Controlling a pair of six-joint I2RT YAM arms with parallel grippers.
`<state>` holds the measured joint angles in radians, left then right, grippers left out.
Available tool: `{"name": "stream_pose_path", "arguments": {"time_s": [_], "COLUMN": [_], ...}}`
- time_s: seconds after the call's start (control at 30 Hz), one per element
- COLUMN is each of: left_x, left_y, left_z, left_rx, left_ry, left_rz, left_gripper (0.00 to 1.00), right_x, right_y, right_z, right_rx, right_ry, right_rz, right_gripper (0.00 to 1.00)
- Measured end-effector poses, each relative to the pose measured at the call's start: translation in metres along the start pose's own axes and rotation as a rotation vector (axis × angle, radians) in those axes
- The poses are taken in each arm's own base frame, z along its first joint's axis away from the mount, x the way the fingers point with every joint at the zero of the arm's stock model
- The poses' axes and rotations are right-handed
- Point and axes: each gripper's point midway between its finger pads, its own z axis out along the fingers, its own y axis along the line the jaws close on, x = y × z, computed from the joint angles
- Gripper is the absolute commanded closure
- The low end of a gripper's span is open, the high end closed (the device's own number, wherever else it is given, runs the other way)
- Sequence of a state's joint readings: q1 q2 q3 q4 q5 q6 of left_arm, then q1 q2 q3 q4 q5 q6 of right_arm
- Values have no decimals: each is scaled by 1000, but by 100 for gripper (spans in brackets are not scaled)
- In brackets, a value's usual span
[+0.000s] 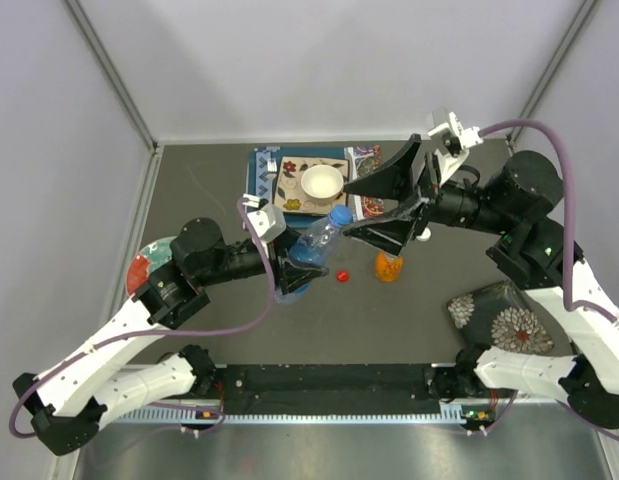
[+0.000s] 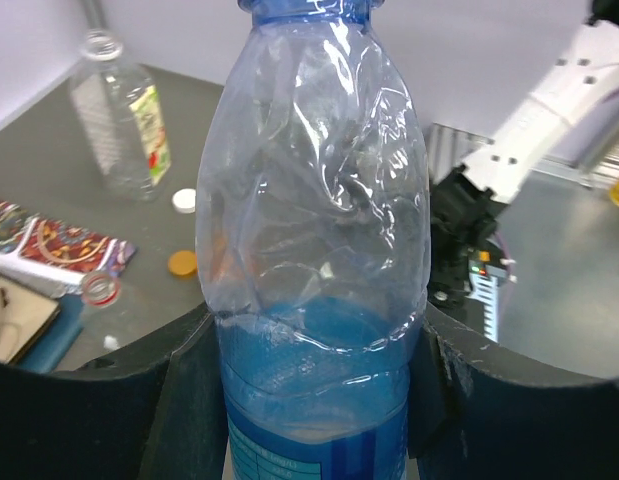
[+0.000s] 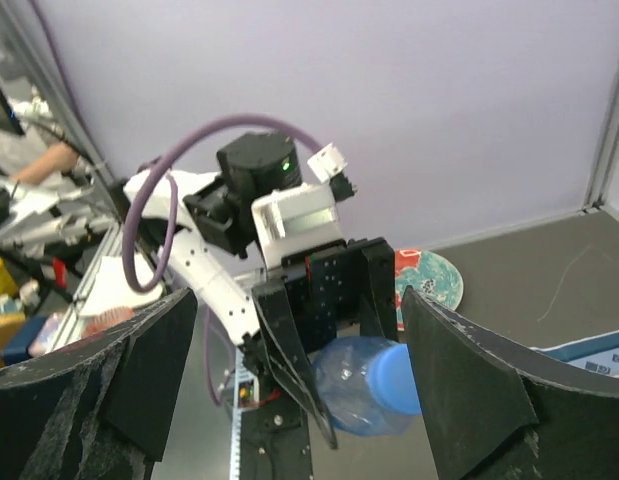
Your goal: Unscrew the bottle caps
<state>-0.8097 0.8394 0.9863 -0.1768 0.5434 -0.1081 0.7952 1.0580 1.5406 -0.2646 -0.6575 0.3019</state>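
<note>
My left gripper is shut on the lower body of a crumpled blue-tinted bottle, holding it tilted over the table. Its blue cap is still on the neck. My right gripper stands open around the cap end. In the right wrist view the blue cap lies close against the right-hand finger, and the left-hand finger is well apart from it. A red cap lies loose on the table. A white cap and an orange cap also lie loose.
A white bowl sits on patterned mats at the back. A small orange bottle stands near the red cap. An uncapped clear bottle stands farther off. A patterned plate lies left, a flowered box right.
</note>
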Motion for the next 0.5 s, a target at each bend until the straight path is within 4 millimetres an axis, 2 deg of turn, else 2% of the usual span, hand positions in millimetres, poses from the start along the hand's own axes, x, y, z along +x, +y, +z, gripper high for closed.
{"name": "stream_pose_path", "arguments": {"time_s": [0.23, 0.33, 0.5], "left_x": [0, 0, -4], "left_y": [26, 35, 55], "left_z": [6, 5, -2], "left_rx": [-214, -313, -496], "left_ry": [-7, -9, -15], "left_rz": [58, 97, 153], "left_gripper": [61, 60, 60], "right_x": [-12, -6, 16], "right_y": [-31, -52, -84], "right_z": [2, 3, 11], "right_rx": [195, 303, 463], "right_ry": [-86, -103, -89], "right_rz": [132, 200, 302], "right_gripper": [15, 15, 16]}}
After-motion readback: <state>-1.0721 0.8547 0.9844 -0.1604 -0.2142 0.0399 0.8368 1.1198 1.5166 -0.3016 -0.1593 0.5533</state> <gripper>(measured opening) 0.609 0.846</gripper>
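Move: The right hand is empty and open; the blue cap it is after lies about 7 cm to its left, 3 cm ahead and 7 cm lower. The left hand still grips the bottle, whose cap is some 9 cm above that hand, 6 cm to its right and 4 cm ahead. On the table, roughly 18 cm ahead of the right hand and 3 cm left, lies the red cap; the orange bottle stands about 17 cm ahead and 11 cm right of that hand. Forward goes the open right hand, about 8 cm, rising a touch and then sinking some 3 cm below where it began, while it swings clockwise and tips downward so its fingers aim at the blue cap. The left hand keeps its grip on the bottle and carries it about 5 cm forward, turning it nearly 30 degrees counter-clockwise. ##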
